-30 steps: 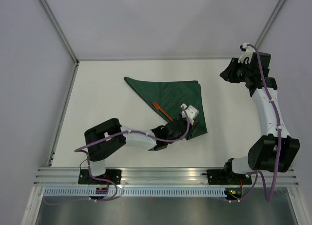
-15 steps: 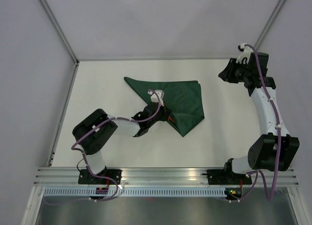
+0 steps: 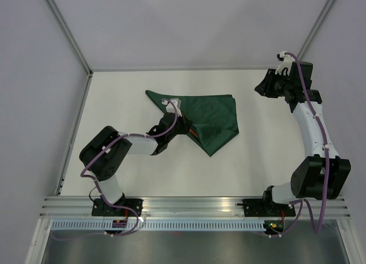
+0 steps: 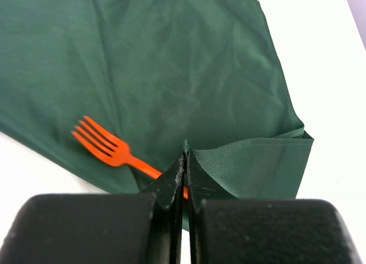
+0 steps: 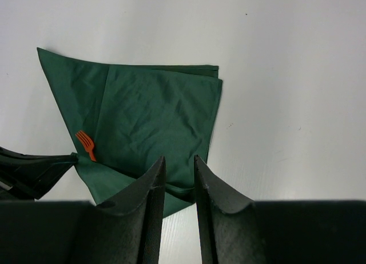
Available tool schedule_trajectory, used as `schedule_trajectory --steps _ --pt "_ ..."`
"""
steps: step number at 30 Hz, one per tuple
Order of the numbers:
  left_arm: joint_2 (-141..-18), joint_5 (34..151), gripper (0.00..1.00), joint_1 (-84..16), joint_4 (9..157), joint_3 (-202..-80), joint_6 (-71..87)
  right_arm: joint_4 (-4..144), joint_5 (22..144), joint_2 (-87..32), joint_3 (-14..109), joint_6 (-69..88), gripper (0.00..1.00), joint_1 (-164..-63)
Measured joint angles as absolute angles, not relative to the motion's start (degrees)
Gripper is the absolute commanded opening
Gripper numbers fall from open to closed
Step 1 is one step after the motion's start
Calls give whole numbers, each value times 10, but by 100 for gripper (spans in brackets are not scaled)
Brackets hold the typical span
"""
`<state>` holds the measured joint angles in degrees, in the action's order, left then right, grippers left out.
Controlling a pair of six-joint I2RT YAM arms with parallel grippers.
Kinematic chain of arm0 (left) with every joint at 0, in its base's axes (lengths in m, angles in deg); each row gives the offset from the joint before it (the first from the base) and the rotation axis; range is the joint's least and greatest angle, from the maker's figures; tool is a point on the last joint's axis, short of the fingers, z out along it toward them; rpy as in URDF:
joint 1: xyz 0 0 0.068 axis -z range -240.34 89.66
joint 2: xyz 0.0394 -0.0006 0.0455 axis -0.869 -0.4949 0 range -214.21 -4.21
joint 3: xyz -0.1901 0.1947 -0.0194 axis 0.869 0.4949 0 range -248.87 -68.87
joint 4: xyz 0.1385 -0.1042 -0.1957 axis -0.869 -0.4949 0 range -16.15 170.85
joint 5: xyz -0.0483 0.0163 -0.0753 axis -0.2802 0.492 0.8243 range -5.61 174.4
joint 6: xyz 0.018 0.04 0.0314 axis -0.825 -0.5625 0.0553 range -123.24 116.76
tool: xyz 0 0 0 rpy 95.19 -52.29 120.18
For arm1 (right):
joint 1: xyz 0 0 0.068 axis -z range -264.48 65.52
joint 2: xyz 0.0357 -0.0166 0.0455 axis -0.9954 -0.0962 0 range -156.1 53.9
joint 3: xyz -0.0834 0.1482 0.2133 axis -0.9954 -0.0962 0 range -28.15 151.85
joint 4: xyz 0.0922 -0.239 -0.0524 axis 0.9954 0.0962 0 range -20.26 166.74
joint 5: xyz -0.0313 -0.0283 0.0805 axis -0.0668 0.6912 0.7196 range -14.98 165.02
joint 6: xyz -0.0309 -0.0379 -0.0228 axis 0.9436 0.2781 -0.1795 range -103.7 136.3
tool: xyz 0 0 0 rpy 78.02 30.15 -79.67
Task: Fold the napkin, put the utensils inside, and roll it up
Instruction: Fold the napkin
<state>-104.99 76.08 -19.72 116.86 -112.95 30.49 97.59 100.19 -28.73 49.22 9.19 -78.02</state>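
The dark green napkin (image 3: 214,115) lies folded into a triangle at mid-table. My left gripper (image 3: 184,127) is shut on one of its corners, held lifted over the cloth's left part. In the left wrist view the pinched corner (image 4: 186,145) rises between the closed fingertips, and a flap (image 4: 257,164) trails to the right. The orange-red utensil, a fork (image 4: 106,147), rests on the napkin (image 4: 171,58) just beyond the jaws, its handle running under the flap. My right gripper (image 5: 179,158) hangs open and empty high over the table's right rear, looking down at the napkin (image 5: 154,115) and the fork (image 5: 86,144).
White walls and a metal frame post (image 3: 68,35) bound the white table (image 3: 114,87) on three sides. An aluminium rail (image 3: 189,206) with both arm bases runs along the near edge. The black left gripper (image 5: 34,170) shows at the left of the right wrist view.
My left gripper has carried the napkin's near right corner leftward and away, folding the cloth over the fork's handle. The right arm has barely moved.
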Motion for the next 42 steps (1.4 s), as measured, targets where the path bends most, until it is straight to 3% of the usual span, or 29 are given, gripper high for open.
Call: schedule_trajectory --steps 33,35,36,39,42 --pt "-1066 774 3 -271 1164 -1129 321 976 996 -295 490 102 32 -801" --pt "-1070 775 11 -274 1163 -1129 322 976 996 -295 490 103 32 -801" --pt "-1070 775 26 -275 1163 -1129 323 977 996 -296 490 103 32 -801" --pt "-1070 775 56 -278 1164 -1129 330 977 996 -296 490 105 32 -801" --pt "-1068 775 66 -282 1166 -1128 332 977 996 -296 490 106 32 -801"
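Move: The left hand holds the napkin's near corner just above the fork's neck; the fork head lies about 3 cm ahead of this hand, 4 cm to its left and 3 cm below. The napkin's far left corner is some 17 cm ahead and 19 cm left of the hand, its far right corner about 15 cm ahead and 19 cm right. From the idle right hand the fork head lies roughly 35 cm to the left, 2 cm back and 22 cm below. With its fingers still shut on the napkin's corner, the left hand draws it left and forward over the fork head, about 6 cm and slowing, nearly level at first and then sinking a couple of centimetres over the last part, the wrist turning slightly counter-clockwise. Once low over the tines the fingers open well past half and let go of the corner, the hand still easing left and forward. ##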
